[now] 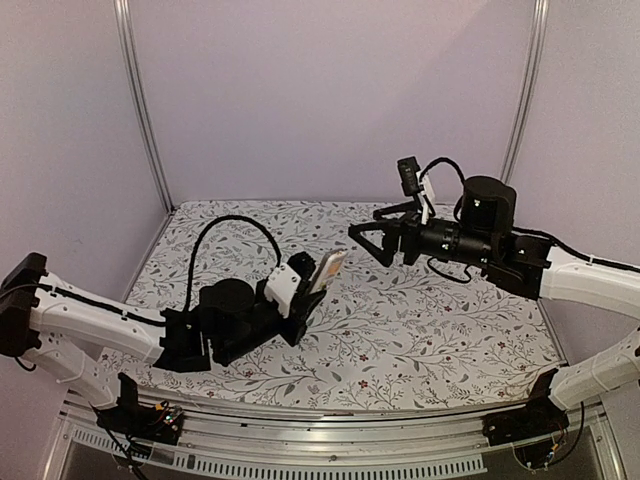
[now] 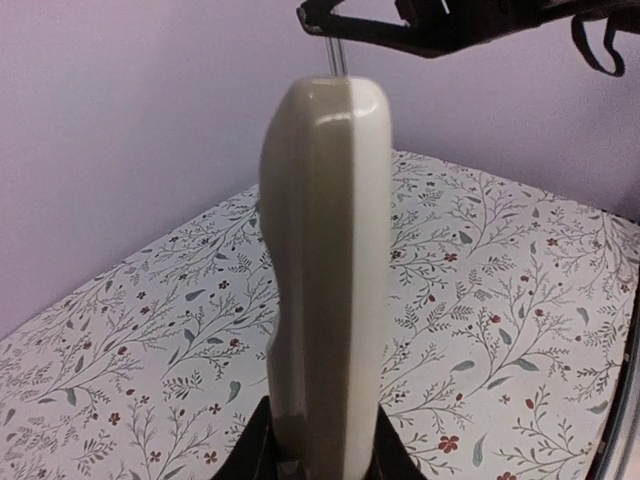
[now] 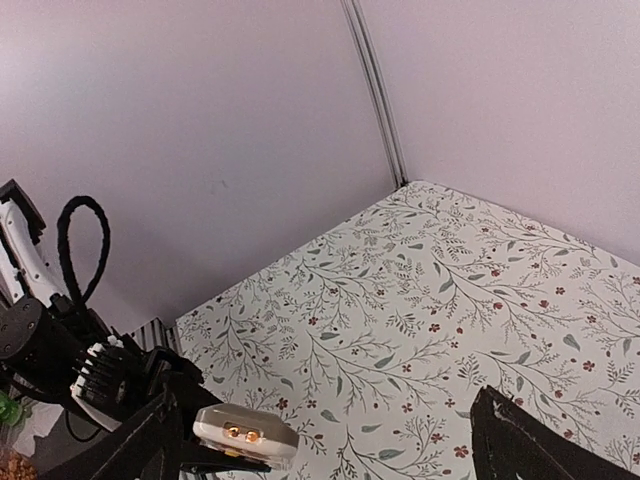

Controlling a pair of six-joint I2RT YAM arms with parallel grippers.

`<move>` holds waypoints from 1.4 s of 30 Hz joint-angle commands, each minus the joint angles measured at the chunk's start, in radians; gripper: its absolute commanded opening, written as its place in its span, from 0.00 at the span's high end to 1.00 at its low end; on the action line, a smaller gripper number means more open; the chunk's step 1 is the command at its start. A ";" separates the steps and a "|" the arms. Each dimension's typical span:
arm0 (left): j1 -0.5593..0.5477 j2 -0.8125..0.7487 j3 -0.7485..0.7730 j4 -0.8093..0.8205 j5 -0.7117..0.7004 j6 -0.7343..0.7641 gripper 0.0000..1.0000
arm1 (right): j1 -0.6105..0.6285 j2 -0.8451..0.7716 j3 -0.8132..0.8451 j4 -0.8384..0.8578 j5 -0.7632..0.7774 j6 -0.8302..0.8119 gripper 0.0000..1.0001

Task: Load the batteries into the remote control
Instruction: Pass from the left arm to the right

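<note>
My left gripper (image 1: 308,292) is shut on the remote control (image 1: 326,270) and holds it by its lower end, tilted up off the table. In the left wrist view the remote control (image 2: 325,270) stands edge-on between the black fingers (image 2: 245,450), one half cream-white and the other tan-grey. My right gripper (image 1: 376,232) hovers open, just right of the remote's top end and apart from it. The right wrist view shows the remote's end (image 3: 245,435) with two small orange batteries, close to the left finger (image 3: 130,450); nothing sits between the fingers. The batteries are in the remote.
A floral cloth (image 1: 420,320) covers the table. Lilac walls close the back and sides, with metal posts (image 1: 143,110) at the corners. The left arm's black cable (image 1: 235,222) loops above the cloth. A metal rail (image 1: 330,462) runs along the near edge.
</note>
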 commanded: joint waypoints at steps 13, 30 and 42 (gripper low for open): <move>0.012 0.064 0.040 0.217 -0.101 -0.061 1.00 | 0.147 0.143 -0.027 0.196 0.133 0.181 0.03; 0.012 0.074 0.048 0.216 -0.110 -0.035 1.00 | 0.177 0.251 0.017 0.197 0.107 0.179 0.43; 0.012 0.067 0.035 0.218 -0.082 -0.037 0.80 | 0.177 0.245 0.042 0.145 0.135 0.135 0.76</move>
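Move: Some 7 cm to the right hand's left, 3 cm nearer the base and 8 cm below it is the middle of the remote control, its free end turned towards that hand. The left fingers grip its other end, about 10 cm left of the right hand, 7 cm back and 10 cm below. From the left hand, the remote's middle is roughly 4 cm ahead, 3 cm right and 2 cm up; the right fingers wait some 7 cm ahead, 10 cm right and 10 cm up. Reaching left and down to the held remote, the wide-open right hand travels about 7 cm left, first rising a centimetre, then sinking to 6 cm below its start, drawing back slightly and tipping down some 10 degrees. Its fingers close to about half and pinch the remote just beyond the left fingers. The left hand keeps its grip, lifts the remote 2.5 cm and forward 2 cm with a slight twist, then stays. ##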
